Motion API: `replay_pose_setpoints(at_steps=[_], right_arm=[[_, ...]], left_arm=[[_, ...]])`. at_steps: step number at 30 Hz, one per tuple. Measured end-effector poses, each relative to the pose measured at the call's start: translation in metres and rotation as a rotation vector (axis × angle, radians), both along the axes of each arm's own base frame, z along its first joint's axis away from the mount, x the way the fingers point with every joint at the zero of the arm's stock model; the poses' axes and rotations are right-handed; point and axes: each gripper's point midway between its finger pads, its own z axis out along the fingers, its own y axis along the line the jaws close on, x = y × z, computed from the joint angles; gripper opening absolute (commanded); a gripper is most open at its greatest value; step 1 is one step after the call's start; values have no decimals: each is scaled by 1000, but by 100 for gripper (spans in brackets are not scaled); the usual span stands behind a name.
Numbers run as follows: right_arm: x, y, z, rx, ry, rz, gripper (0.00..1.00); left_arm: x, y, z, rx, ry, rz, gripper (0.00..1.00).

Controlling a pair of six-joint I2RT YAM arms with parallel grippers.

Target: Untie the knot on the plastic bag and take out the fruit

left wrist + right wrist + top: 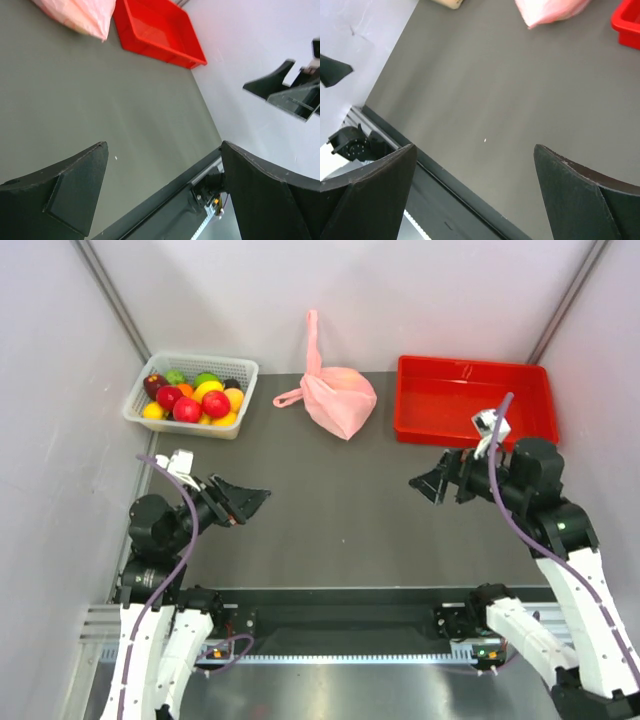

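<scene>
The pink plastic bag (342, 400) lies bulging at the back middle of the grey table, and the left wrist view catches its edge (85, 12). Its thin handle strips rise against the back wall, and the knot (312, 376) sits where they meet the bag. The fruit is hidden inside the pink film. My left gripper (250, 502) hovers open over the near left of the table, far from the bag, with nothing between its fingers (164, 145). My right gripper (424, 485) hovers open at the near right, also holding nothing (474, 147).
A white basket (243, 368) piled with several red, yellow and green fruits stands at the back left. A red bin (474, 425) stands at the back right. Grey walls close the table at the left, right and back. A black rail (340, 605) runs along the near edge.
</scene>
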Motion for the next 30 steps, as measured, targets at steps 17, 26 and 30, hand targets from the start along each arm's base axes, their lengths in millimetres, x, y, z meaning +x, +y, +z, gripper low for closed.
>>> replay_pose_setpoints(at_steps=[17, 26, 30], right_arm=[[134, 130, -8, -453, -165, -44, 100], [254, 189, -43, -679, -254, -205, 100], [284, 208, -74, -747, -280, -218, 100]], left_arm=[[-3, -9, -32, 30, 54, -85, 99], [-6, 3, -43, 67, 75, -2, 99], [-8, 7, -48, 78, 90, 20, 99]])
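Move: The knot of the plastic bag lies about 29 cm ahead of the right hand, 21 cm to its left and some 10 cm below. The bag's full body sits about 25 cm ahead and 15 cm left. The red box is some 23 cm ahead and 15 cm to the right, the fruit basket about 25 cm ahead and 48 cm left. From the left hand the knot is roughly 30 cm ahead and 10 cm right. Swinging left first and then mostly forward, the right hand sweeps about 35 cm to the bag, sinking some 7 cm, mostly late on. Its wrist rolls around 45 degrees, left side dropping, and the fingers stay wide open above the bag, no touch visible. The left hand, also open, sinks about 5 cm in place. ##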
